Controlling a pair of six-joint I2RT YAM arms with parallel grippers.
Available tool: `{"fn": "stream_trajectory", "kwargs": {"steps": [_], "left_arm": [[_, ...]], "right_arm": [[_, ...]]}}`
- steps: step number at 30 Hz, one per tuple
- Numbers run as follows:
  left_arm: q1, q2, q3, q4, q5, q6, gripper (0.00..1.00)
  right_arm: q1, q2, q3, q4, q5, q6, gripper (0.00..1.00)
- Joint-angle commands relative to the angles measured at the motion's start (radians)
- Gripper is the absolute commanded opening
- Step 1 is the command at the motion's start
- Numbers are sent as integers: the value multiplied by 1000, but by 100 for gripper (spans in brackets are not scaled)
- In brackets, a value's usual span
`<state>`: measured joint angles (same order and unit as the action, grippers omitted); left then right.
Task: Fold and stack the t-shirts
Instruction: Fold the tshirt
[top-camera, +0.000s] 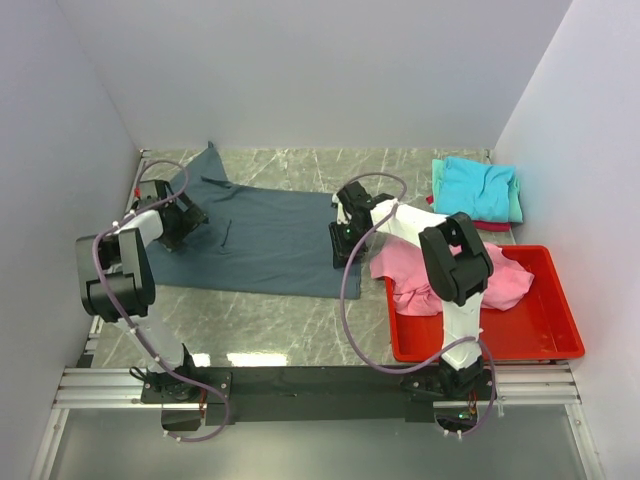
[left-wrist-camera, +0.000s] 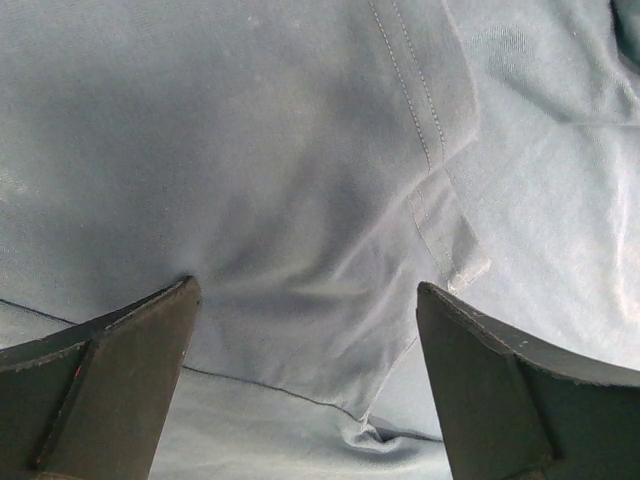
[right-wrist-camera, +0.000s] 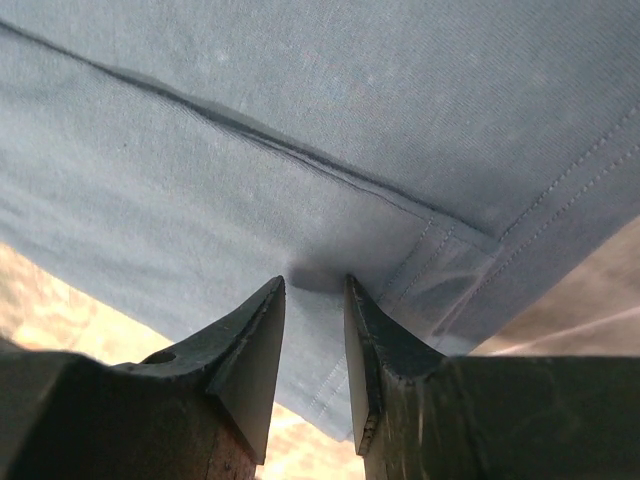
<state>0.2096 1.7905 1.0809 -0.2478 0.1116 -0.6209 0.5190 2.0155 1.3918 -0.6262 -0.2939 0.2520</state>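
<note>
A dark slate blue-grey t-shirt lies spread flat across the middle of the table. My left gripper hangs low over its left end, by the sleeve. Its jaws stand wide open over a stitched fold of the shirt, holding nothing. My right gripper is at the shirt's right edge. There its narrowed jaws press their tips onto the cloth near the hemmed corner, with a gap still between them. A pink t-shirt lies crumpled in the red bin.
Folded tees sit at the back right: turquoise on top, with a mint edge and a red one beneath. White walls close in on three sides. Bare marble table lies in front of the shirt.
</note>
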Motion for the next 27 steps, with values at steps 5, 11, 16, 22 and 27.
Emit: {"fn": "stream_trajectory", "kwargs": {"steps": [5,11,16,22,27], "left_arm": [[27,-3,-124,-168,-66,3,99],[28,-48,-170,-209,-105,-5,99],[27,-95,-217,-226,-109,-2,99],[27,-134,-260,-238,-109,-8,99],[28,-181,-239,-268,-107,-14,99]], "right_arm": [[33,22,-132,-194,32,-11,38],[55,0,-145,-224,15,-13,38],[69,3,-168,-228,1,-11,38],[87,-21,-203,-234,-16,-14,38],[90,-56,-206,-251,-16,-19,38]]}}
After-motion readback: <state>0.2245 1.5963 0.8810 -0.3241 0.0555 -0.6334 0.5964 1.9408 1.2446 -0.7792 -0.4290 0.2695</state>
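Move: Under both hands the grey-blue t-shirt lies flat: its middle is some 24 cm to the right hand's left and 5 cm farther out, and about 19 cm right of the left hand and 3 cm back. The pink shirt lies roughly 29 cm right of the right hand and 4 cm back, the red bin 38 cm right and 12 cm back. Straight behind the hands the front table edge is about 28 cm from the right hand, 37 cm from the left. Dragging the t-shirt back over the table towards its front edge, both hands keep their fingertips down on the cloth and travel level. The right, on the shirt's right end, goes about 10 cm, its fingers still part-open and their tips tilting some 15 degrees back towards the base; the left, fingers still wide, goes roughly 7 cm. ##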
